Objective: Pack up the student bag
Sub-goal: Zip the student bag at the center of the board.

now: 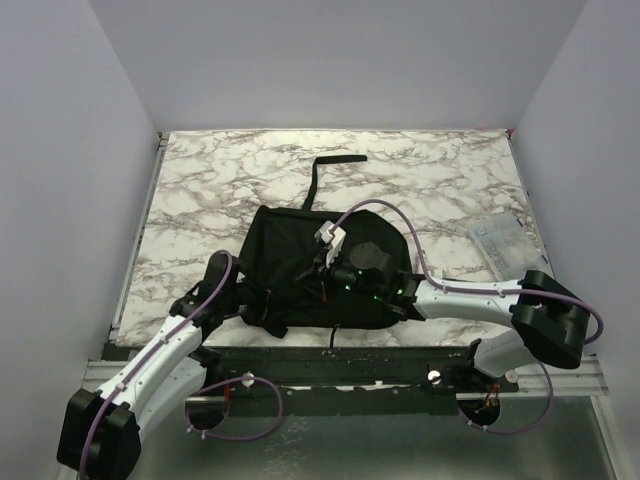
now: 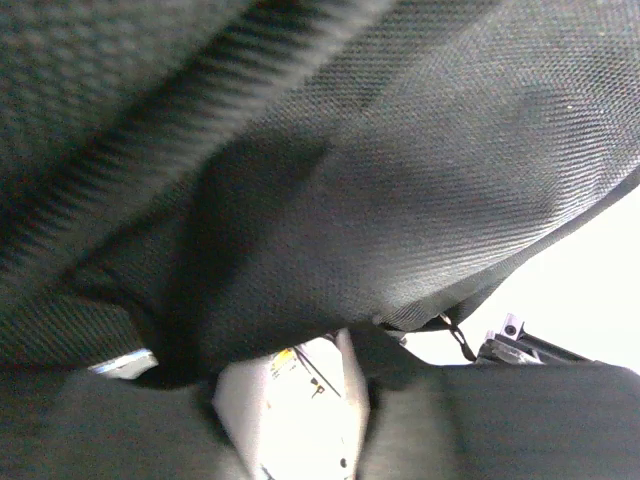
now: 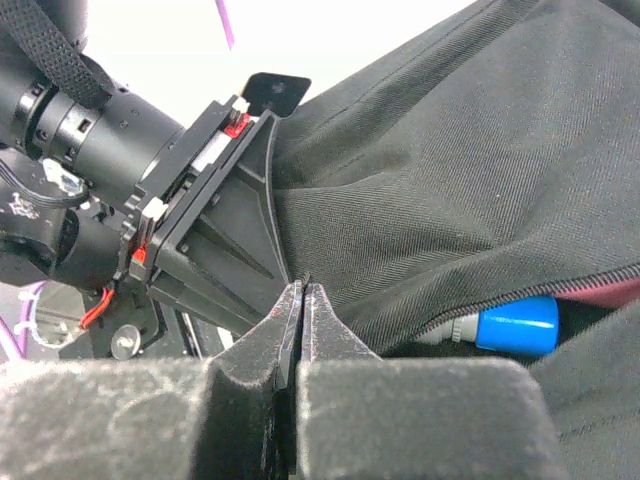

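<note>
The student bag (image 1: pixel 285 235), a soft black backpack, lies in the middle of the marble table, its top loop (image 1: pixel 322 172) pointing away. My right gripper (image 3: pixel 301 287) is shut, its tips against the bag's fabric just left of the open zipper; a blue-capped thing (image 3: pixel 515 325) shows inside. My left gripper (image 2: pixel 290 430) is under a lifted fold of the bag (image 2: pixel 380 170), fingers apart, with only the bright background in the gap; contact cannot be told. The left gripper's black body (image 3: pixel 205 235) sits right next to the right fingertips.
A clear plastic box (image 1: pixel 500 238) lies at the table's right edge. White walls close in the table on three sides. A metal rail (image 1: pixel 330 375) with both arm bases runs along the near edge.
</note>
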`<action>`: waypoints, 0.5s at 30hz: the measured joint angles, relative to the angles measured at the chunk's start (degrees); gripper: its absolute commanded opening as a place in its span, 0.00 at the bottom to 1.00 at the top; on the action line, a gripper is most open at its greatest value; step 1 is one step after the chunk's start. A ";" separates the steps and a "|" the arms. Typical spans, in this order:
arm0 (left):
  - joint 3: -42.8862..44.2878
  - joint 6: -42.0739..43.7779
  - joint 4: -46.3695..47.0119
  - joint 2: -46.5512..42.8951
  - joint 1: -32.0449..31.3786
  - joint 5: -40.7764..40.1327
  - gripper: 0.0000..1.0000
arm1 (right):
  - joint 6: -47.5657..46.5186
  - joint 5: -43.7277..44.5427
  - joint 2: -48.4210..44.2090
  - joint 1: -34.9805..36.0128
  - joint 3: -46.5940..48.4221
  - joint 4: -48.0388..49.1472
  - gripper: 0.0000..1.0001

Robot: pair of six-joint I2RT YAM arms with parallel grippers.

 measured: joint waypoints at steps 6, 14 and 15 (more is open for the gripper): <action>-1.64 0.55 1.90 -1.51 0.11 -1.68 0.01 | 3.34 4.85 -3.06 0.00 -1.31 -0.17 0.00; -3.52 2.32 3.67 -5.16 0.39 -3.17 0.00 | 5.95 9.60 -2.40 -0.22 0.04 -1.66 0.00; -3.58 2.69 3.69 -5.62 0.39 -3.41 0.00 | 6.29 9.99 -1.90 -0.44 0.85 -2.14 0.00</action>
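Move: The left hand, half open, has the fold of fabric at the bag's left end right at its fingertips, about 1 cm to the right and 1 cm below; the bag's near-left strap tab hangs some 6 cm back, 2 cm right and 7 cm lower. The right hand is shut at the zip, with the blue stick in the still-open stretch about 5 cm ahead, 1 cm right and 3 cm below. A pink item lies roughly 7 cm ahead of the right hand, 3 cm right and 4 cm below. The left hand stays almost in place, edging about 1 cm forward and left as its fingers close fully and pinch the fold at the bag's left end, its fingertips tipping up a little. Meanwhile the right hand, fingers still shut and seemingly on the zip pull, swings right and up, then forward along the opening towards the blue stick, some 3 cm in all, turning about 10 degrees clockwise. ##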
